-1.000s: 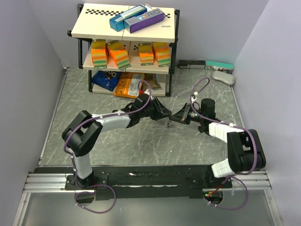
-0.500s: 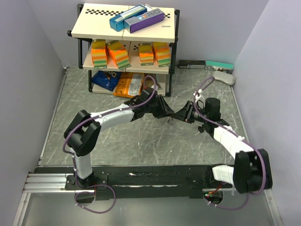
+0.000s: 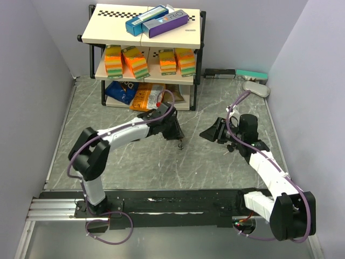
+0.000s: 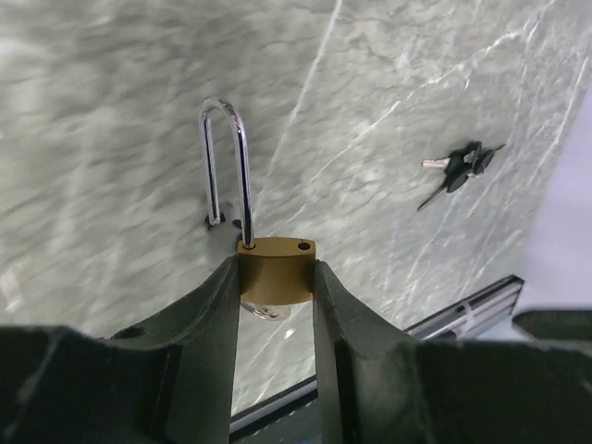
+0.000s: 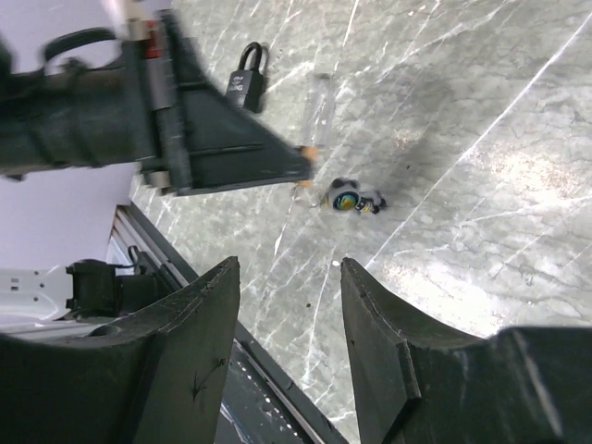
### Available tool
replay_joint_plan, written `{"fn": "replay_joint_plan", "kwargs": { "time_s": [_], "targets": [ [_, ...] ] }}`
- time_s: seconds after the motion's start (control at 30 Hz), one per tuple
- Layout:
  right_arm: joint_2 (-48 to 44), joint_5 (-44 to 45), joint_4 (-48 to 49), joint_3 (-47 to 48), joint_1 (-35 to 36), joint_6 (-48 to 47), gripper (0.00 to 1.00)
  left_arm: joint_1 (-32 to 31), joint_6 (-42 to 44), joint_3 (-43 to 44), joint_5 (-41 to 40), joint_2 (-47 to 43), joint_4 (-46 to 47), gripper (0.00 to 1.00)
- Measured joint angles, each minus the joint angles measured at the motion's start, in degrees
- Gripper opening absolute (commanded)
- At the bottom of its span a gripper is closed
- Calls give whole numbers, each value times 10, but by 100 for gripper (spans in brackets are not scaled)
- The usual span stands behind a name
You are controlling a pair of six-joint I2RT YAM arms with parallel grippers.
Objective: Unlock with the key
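My left gripper (image 4: 276, 268) is shut on the brass body of a padlock (image 4: 276, 277). Its silver shackle (image 4: 227, 157) stands open, with one leg out of the body. A bit of silver metal shows under the body. A bunch of black-headed keys (image 4: 458, 166) lies loose on the marble table, apart from both grippers. It also shows in the top view (image 3: 181, 144), just below the left gripper (image 3: 177, 135), and in the right wrist view (image 5: 351, 199). My right gripper (image 5: 289, 264) is open and empty, and sits to the right of the keys in the top view (image 3: 207, 133).
A black-framed shelf (image 3: 145, 32) with boxes and sponge packs stands at the back, with snack bags (image 3: 143, 97) under it. Small items (image 3: 245, 75) lie at the back right. A dark padlock-shaped form (image 5: 248, 79) shows on the table beyond the left gripper.
The grippers were close together at the table's middle. The left one has drawn back left with the padlock. The right one is open and clear of it, and the keys now lie on the table.
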Motion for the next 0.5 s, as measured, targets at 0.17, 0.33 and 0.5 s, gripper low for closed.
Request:
{"fn": "replay_joint_plan", "kwargs": {
  "time_s": [0.17, 0.33, 0.5],
  "targets": [
    [0, 9, -9, 8, 0, -5, 55, 0, 23, -33, -31, -84, -60, 1],
    [3, 13, -10, 8, 0, -7, 55, 0, 39, -57, -45, -191, -143, 1],
    [14, 16, -11, 8, 0, -7, 54, 0, 46, -65, -47, -244, -212, 1]
  ]
}}
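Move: The left hand already holds the open brass padlock, with clear table some 14 cm to its left, 10 cm back and 12 cm below. The black padlock stands about 22 cm left and 8 cm farther out; the loose keys lie roughly 24 cm to the hand's right, level with it fore and aft. From the empty right hand, the brass padlock is about 13 cm left, 4 cm ahead and 7 cm lower. Left hand carries the brass padlock about 9 cm left, back and up, away from the right, keeping its grip. ##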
